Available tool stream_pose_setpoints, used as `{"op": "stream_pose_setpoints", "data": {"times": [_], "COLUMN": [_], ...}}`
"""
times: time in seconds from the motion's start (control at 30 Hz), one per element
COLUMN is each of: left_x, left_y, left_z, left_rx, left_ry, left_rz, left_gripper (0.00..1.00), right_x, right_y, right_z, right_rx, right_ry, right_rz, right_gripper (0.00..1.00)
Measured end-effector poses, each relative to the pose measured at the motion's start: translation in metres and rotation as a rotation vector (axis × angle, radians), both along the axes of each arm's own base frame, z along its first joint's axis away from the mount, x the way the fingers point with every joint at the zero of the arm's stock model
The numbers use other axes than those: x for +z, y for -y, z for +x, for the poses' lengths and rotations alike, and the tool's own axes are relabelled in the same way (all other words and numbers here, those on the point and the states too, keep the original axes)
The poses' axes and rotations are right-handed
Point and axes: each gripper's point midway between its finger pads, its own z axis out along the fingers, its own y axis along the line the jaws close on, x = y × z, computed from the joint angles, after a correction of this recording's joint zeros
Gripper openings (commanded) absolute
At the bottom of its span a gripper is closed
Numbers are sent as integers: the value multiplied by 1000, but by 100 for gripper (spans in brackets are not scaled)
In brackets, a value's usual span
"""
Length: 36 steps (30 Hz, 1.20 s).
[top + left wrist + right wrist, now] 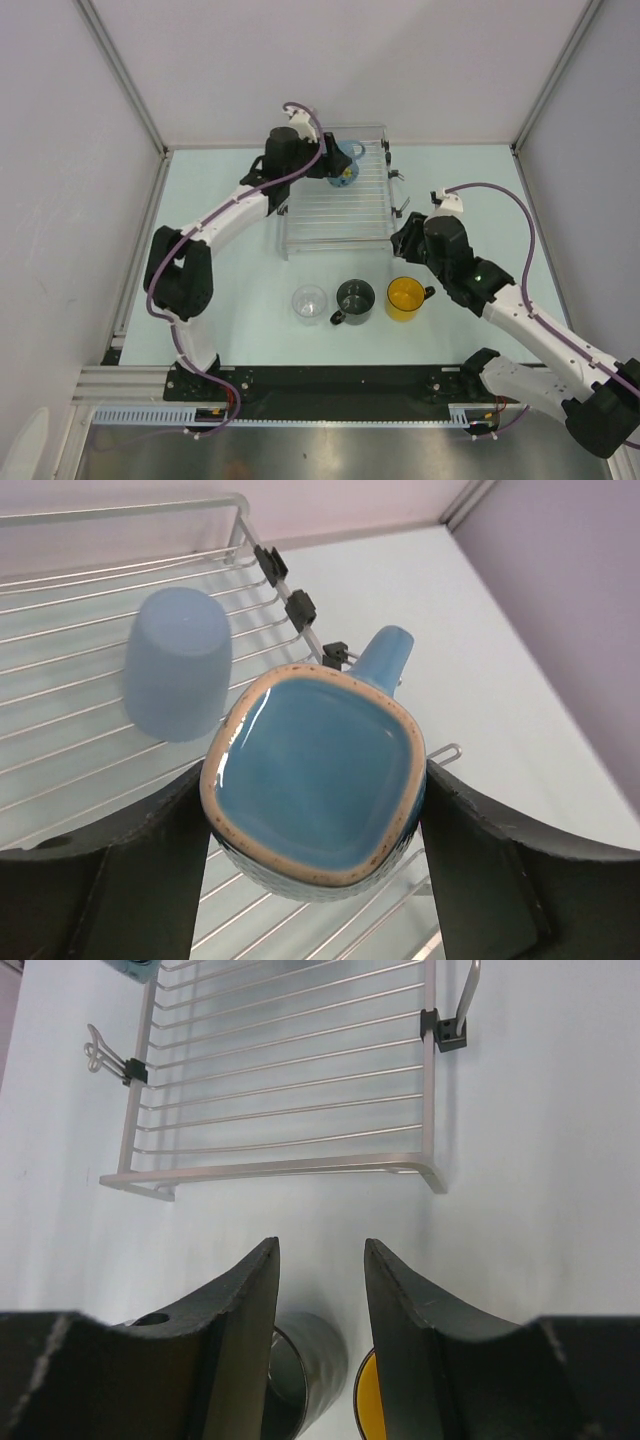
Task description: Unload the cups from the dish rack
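My left gripper (338,166) is over the middle of the dish rack's far part, shut on the blue handled mug (350,154). In the left wrist view the mug (315,765) sits between both fingers (150,860), handle pointing away, just above the rack bars (60,600). The pale blue handleless cup (178,665) stands upside down on the bars just beyond it. The clear glass tumbler (310,303), dark grey mug (354,300) and yellow mug (406,298) stand in a row on the table in front of the rack. My right gripper (402,240) is open and empty above the dark grey mug (315,1365) and yellow mug (366,1405).
White walls enclose the pale table (220,300) on three sides. Small wire hooks (400,195) stick out from the rack's right rail. The rack's near edge (290,1167) lies just beyond my right fingers (245,1300).
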Motion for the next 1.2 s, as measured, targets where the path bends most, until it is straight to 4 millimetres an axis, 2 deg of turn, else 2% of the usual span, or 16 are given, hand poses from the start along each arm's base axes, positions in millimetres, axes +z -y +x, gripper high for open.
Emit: {"op": "stream_pose_setpoints", "data": {"times": [0.17,0.33,0.57,0.63,0.77,0.9,1.03,1.1,1.2], "left_x": [10,21,47,48,48,47,38,36,38], "left_y": [-33,-46,-64,-67,-70,-69,-64,-59,-50], "left_z": [-9,-37,-60,-65,-81,-99,-117,-126,-140], "left_rx": [36,-8,-61,-74,-121,-179,-212,-234,-277], "left_ry": [-38,-80,-90,-102,-145,-179,-224,-240,-248], "left_rz": [-137,-288,-487,-546,-706,-830,-880,-885,-885], "left_gripper": [1,0,0,1,0,0,0,0,0], "right_x": [6,9,10,12,32,65,94,102,102], "right_y": [1,1,-3,-7,-22,-39,-56,-65,-78], "right_z": [-1,-2,-4,-5,-6,-9,-10,-8,-2], "right_rx": [-3,-8,2,17,85,160,229,259,291], "right_ry": [14,17,9,13,58,139,210,228,221], "right_rz": [15,35,62,74,155,267,374,418,459], "right_gripper": [45,44,44,44,45,44,45,44,44]}}
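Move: The left hand, still holding the blue mug clear above the rack, is taking it to the right gripper, about 20 cm back, 12 cm to its right and 3 cm lower; the blue cup left in the rack stands 11 cm ahead and 13 cm below. From the right hand the blue mug is 20 cm ahead, 12 cm left and 3 cm higher, with the yellow mug 5 cm back, 3 cm right and the dark mug 5 cm back, 8 cm left, both 17 cm below. Keeping its grip on the blue mug, the left hand draws back about 14 cm off the rack with a smaller shift left and slight rise, while rolling some 50 degrees, left side down, so the fingers swing from dipping to pointing right and a little up, the mug's mouth towards the right arm. After nearly holding still for the first half, the right hand rises about 10 cm and goes 8 cm left to meet the mug, rolling its left side up and turning counter-clockwise, fingers staying part open and not yet touching. ##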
